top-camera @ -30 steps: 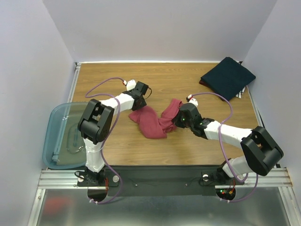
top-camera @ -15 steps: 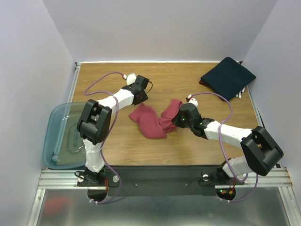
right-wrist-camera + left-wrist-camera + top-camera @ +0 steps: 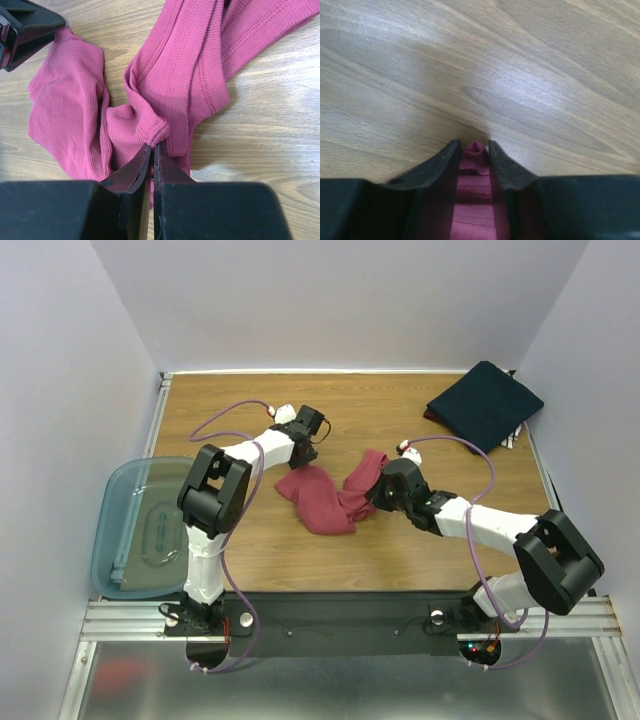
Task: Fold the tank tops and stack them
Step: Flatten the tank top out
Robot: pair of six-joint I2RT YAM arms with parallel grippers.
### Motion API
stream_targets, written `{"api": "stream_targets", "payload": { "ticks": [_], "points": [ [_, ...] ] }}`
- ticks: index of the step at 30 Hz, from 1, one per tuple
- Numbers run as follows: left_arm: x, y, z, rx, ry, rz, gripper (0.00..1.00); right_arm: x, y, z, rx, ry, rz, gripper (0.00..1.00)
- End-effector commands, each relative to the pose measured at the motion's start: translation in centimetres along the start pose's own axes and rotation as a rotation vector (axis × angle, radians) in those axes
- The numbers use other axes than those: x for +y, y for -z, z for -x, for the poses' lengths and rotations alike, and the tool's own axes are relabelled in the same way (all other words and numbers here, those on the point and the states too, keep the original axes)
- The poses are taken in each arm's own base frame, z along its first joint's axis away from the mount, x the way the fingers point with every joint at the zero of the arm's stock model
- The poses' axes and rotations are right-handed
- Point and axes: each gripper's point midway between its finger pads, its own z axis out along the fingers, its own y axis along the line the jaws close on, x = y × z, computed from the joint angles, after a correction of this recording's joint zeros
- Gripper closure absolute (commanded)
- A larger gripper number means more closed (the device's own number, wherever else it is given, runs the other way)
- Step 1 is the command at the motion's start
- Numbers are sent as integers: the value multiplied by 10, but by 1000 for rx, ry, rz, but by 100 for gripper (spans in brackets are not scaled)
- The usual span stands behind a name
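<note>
A maroon tank top (image 3: 325,498) lies crumpled in the middle of the table. My left gripper (image 3: 300,453) is at its upper left edge. In the left wrist view the left gripper (image 3: 472,146) has both jaws pressed against a maroon fold (image 3: 475,190) that fills the gap. My right gripper (image 3: 374,499) is at the top's right side. In the right wrist view the right gripper (image 3: 154,146) is shut on a bunched hem (image 3: 155,131). A navy tank top (image 3: 485,403) lies folded at the back right corner.
A translucent teal bin (image 3: 112,540) sits on the table at its left edge, beside the left arm. Something light and striped (image 3: 511,439) pokes out from under the navy top. Bare wood lies along the back and front of the table.
The left wrist has shifted slightly right onto the maroon top's edge and its jaws have narrowed around the cloth. The right arm and the navy top have not moved.
</note>
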Motion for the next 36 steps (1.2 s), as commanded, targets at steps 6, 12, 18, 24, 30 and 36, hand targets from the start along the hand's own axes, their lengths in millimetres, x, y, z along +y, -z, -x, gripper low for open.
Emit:
{"api": "stream_targets", "payload": {
  "ticks": [6, 12, 18, 24, 30, 36],
  "points": [
    [-6, 12, 24, -54, -18, 25, 100, 43, 10, 57, -155, 0, 71, 100],
    [-16, 83, 106, -219, 14, -32, 100, 62, 26, 119, -275, 54, 24, 100],
    [-5, 168, 199, -397, 86, -133, 100, 94, 67, 236, -467, 57, 38, 100],
    [2, 293, 283, -615, 121, -289, 100, 126, 143, 331, -686, 81, 39, 100],
    [22, 386, 297, -760, 130, -430, 100, 124, 207, 357, -804, 91, 36, 100],
    [17, 425, 276, -752, 115, -598, 100, 117, 265, 353, -871, 78, 89, 100]
  ]
}}
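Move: The open left fingers already straddle the tank top's far left edge, about 1 cm below the hand point. From them the crumpled middle lies some 14 cm back and 3 cm right, and a loose end about 13 cm right and 1 cm ahead. The right hand still holds another edge; from it the left hand's edge lies about 12 cm ahead and 14 cm left, and the folded dark stack 32 cm ahead and 31 cm right. Up and apart go both hands, once the left fingers have shut and pinched their edge of the tank top: the left rises nearly 50 cm, moving some 12 cm left and, late, back; the right, keeping its grip, rises about 40 cm, swinging forward, then partly back, and rightward. Both wrists tip their fingers upward, some 50 degrees left and 40 right, spreading the cloth between them. ##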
